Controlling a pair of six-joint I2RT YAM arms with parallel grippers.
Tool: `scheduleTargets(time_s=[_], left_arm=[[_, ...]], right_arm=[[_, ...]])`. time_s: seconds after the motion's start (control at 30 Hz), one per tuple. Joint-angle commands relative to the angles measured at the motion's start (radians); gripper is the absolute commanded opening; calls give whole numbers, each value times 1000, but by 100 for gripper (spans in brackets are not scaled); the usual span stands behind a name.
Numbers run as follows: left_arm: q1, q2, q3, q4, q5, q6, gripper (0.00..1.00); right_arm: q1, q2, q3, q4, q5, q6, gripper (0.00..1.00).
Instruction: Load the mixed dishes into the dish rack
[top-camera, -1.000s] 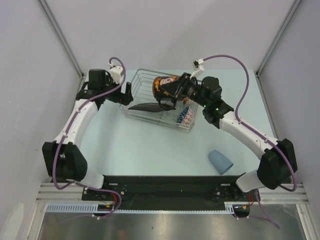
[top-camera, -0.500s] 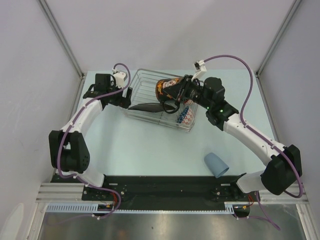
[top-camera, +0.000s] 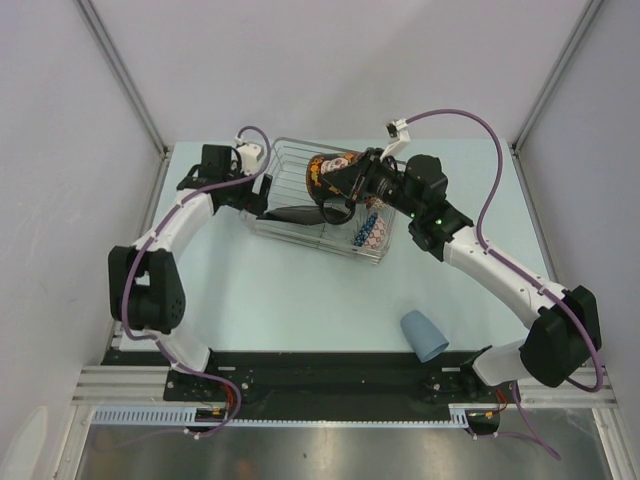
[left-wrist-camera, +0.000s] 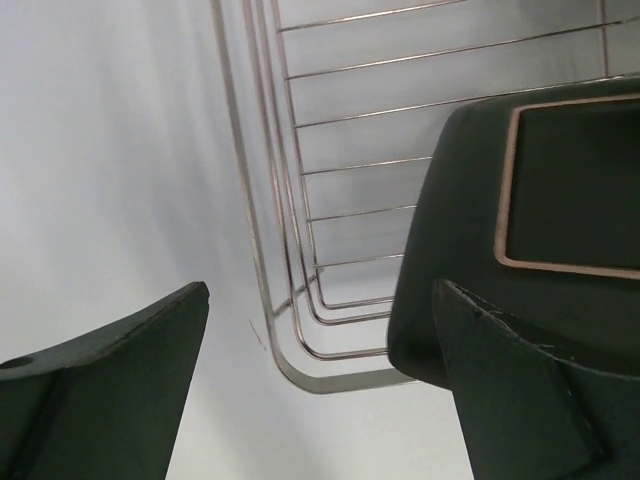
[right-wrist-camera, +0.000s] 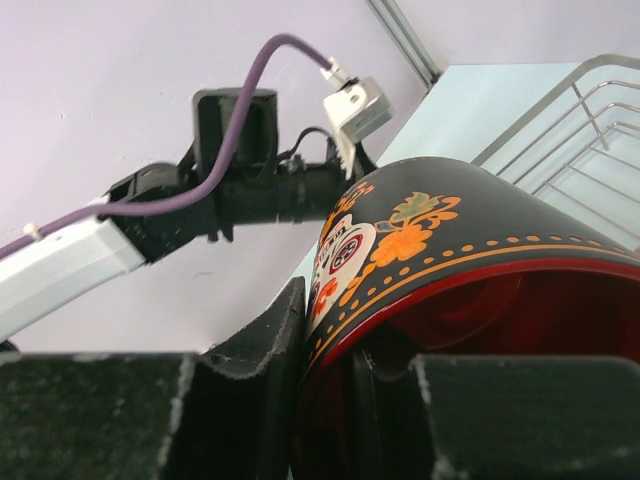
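The dish rack (top-camera: 300, 170) stands at the back middle of the table. Above its far side hangs a dark mug with a red inside (top-camera: 330, 170), tilted, with my right gripper (top-camera: 345, 185) shut on its rim. In the right wrist view one finger (right-wrist-camera: 255, 370) presses the mug's (right-wrist-camera: 440, 230) outer wall and the other sits inside. A dark square plate (top-camera: 295, 213) lies in the rack, and blue and pinkish patterned bowl ware (top-camera: 368, 232) stands at its right end. My left gripper (top-camera: 258, 192) is open at the rack's left end, astride the rack's corner wire (left-wrist-camera: 320, 378) and the plate's edge (left-wrist-camera: 450, 250).
A light-blue handleless cup (top-camera: 424, 335) lies on its side on the table at the near right, close to the right arm's base. Grey walls close in the table on the left, back and right.
My left arm has lowered its open gripper at the rack's left end. The light-blue cup has rolled a little left and nearer. The right gripper and mug have barely moved.
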Motion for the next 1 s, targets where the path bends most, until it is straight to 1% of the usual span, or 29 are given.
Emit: scheduleTargets(time_s=[0.0,0.03,0.07,0.13,0.17,0.2,0.27,0.3,0.33,0.37,0.4,0.43,0.5,0.57,0.6,0.63,0.7,0.87,0.93,0.97], left_arm=[[34,60,202,-21,63,-57,98],[31,52,219,-12,94,-90,98],[30,35,261,-14,159,-105,98],[28,27,318,-58,233,-152,98],[28,18,368,-78,314,-168,99],[28,11,387,-113,356,-182,99],[28,-9,416,-139,459,-219,99],[30,-38,416,-149,558,-226,99],[30,-54,414,-149,607,-283,99],[28,-69,387,-140,652,-306,99],[28,-100,366,-106,748,-335,99],[24,-114,343,-95,779,-381,100],[18,-137,281,-68,835,-415,100],[13,-166,205,-34,864,-452,100],[13,-173,175,33,887,-522,100],[7,-181,151,66,942,-562,100],[-5,-183,99,136,974,-640,100],[-50,-157,62,189,967,-671,100],[-61,-141,51,242,979,-740,100],[-64,-126,48,312,982,-772,100]], right_arm=[[5,-32,53,236,16,-28,0],[5,-26,53,254,19,-40,0],[5,-17,51,274,22,-40,0],[-10,14,37,369,25,-31,0],[-18,23,28,418,30,-25,0],[-25,46,17,520,40,-15,0],[-57,72,-6,630,68,34,0],[-67,92,-15,755,77,53,0],[-87,129,-16,809,94,83,0],[-94,153,-17,863,103,129,0],[-100,173,-17,967,112,160,0],[-107,210,-17,1010,134,182,0],[-125,243,-17,1105,157,264,0],[-133,273,-15,1141,175,298,0],[-133,284,-16,1159,177,308,0],[-133,290,-17,1169,186,315,0],[-130,316,-15,1211,204,358,0],[-122,330,-9,1233,205,368,0],[-116,330,-9,1233,194,361,0],[-116,332,-9,1236,192,358,0]])
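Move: Up and off to the left hand's right is the mug: about 22 cm right, 6 cm nearer the base and 20 cm above it. The black dish stands 16 cm right of the left hand, 2 cm ahead and 5 cm lower. For the right hand, holding the mug, the rack's middle is some 19 cm ahead, 5 cm left and 33 cm below; the blue bowl is 9 cm ahead, 6 cm right, 29 cm below. Edging forward about 4 cm at the dish's left end, the open left hand then climbs about 16 cm above its start, swinging right and back towards the mug and turning its fingers from down-and-forward to nearly level, pointing right. Meanwhile the right hand keeps its pinch on the mug's wall and carries the mug about 11 cm forward over the rack, fingertips tilting up some 25 degrees. ##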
